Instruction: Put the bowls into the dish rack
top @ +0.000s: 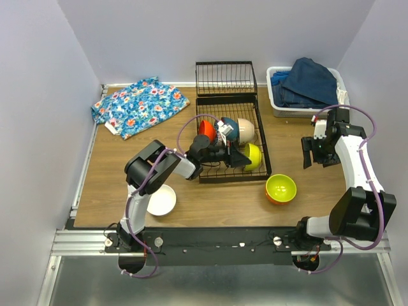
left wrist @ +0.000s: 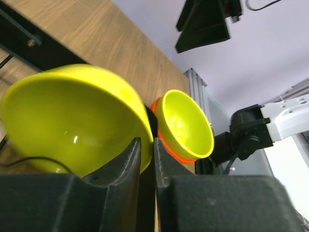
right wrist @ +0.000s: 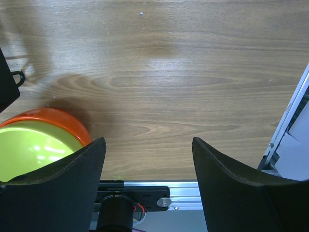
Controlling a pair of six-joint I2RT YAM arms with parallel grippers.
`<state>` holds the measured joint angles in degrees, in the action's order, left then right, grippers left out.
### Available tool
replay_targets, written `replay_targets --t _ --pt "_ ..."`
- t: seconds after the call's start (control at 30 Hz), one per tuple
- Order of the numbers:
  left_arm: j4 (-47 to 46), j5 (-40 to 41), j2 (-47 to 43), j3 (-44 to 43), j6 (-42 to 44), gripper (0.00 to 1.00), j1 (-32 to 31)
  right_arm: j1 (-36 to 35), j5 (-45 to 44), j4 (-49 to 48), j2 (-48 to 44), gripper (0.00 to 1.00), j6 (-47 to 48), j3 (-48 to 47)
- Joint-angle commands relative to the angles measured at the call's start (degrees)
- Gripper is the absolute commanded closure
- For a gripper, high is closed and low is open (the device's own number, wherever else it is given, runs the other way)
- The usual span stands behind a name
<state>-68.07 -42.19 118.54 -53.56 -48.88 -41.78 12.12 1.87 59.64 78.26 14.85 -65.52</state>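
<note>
The black wire dish rack [top: 263, 150] holds a red-orange bowl [top: 206, 130], a dark blue bowl [top: 231, 127], a beige bowl [top: 245, 129] and a yellow-green bowl [top: 253, 156]. My left gripper [top: 244, 159] reaches into the rack. In its wrist view the jaws of the left gripper [left wrist: 147, 145] stand a narrow slit apart around the rim of the yellow-green bowl [left wrist: 72, 121]. An orange bowl with a lime-green bowl inside [top: 280, 189] [left wrist: 186, 123] [right wrist: 34, 140] sits on the table right of the rack. A white bowl [top: 162, 199] lies near the left arm's base. My right gripper [top: 319, 153] [right wrist: 149, 159] hangs open and empty over bare table.
A floral cloth [top: 139, 105] lies at the back left. A white bin of blue clothes [top: 306, 89] stands at the back right. The rack's hinged wire panel [top: 225, 78] lies flat behind it. An aluminium rail [right wrist: 193, 193] runs along the near edge.
</note>
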Motion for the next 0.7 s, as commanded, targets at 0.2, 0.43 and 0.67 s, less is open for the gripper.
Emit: replay_targets --t 0.2,0.43,0.67 --pt "12.08 4.84 -5.94 1.09 9.32 0.59 0.38 0.45 1.82 -0.4 0.23 0.2 -0.26 -1.46" --pt "27.25 4.67 -11.92 0.13 19.5 0.48 0.73 0.45 3.4 -0.66 0.23 0.2 0.0 -1.63" --pt "48.54 6.51 -19.21 0.47 33.81 0.47 1.52 0.45 4.9 -0.66 0.4 0.2 0.35 -2.77"
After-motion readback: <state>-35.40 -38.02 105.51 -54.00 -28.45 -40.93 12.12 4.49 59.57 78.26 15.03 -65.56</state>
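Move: My left hand is at the near rim of the yellow-green bowl in the rack, whose middle is about 3 cm ahead, 3 cm right and 3 cm below my hand point. The cream bowl sits some 12 cm ahead and level sideways; the blue bowl is about 12 cm ahead, 6 cm left. The stacked bowls stand 10 cm back, 13 cm right and lower. From my right hand, the yellow-green bowl lies about 24 cm left, level fore-and-aft, slightly lower. I let go of the yellow-green bowl's rim, opening my left fingers to about half while the hand sinks some 1.5 cm at first. Then I draw back to my left, away from the bowl, about 3 cm in all and quickening, rising a little on the way, as my wrist tips the fingers downward by some 15 degrees. ##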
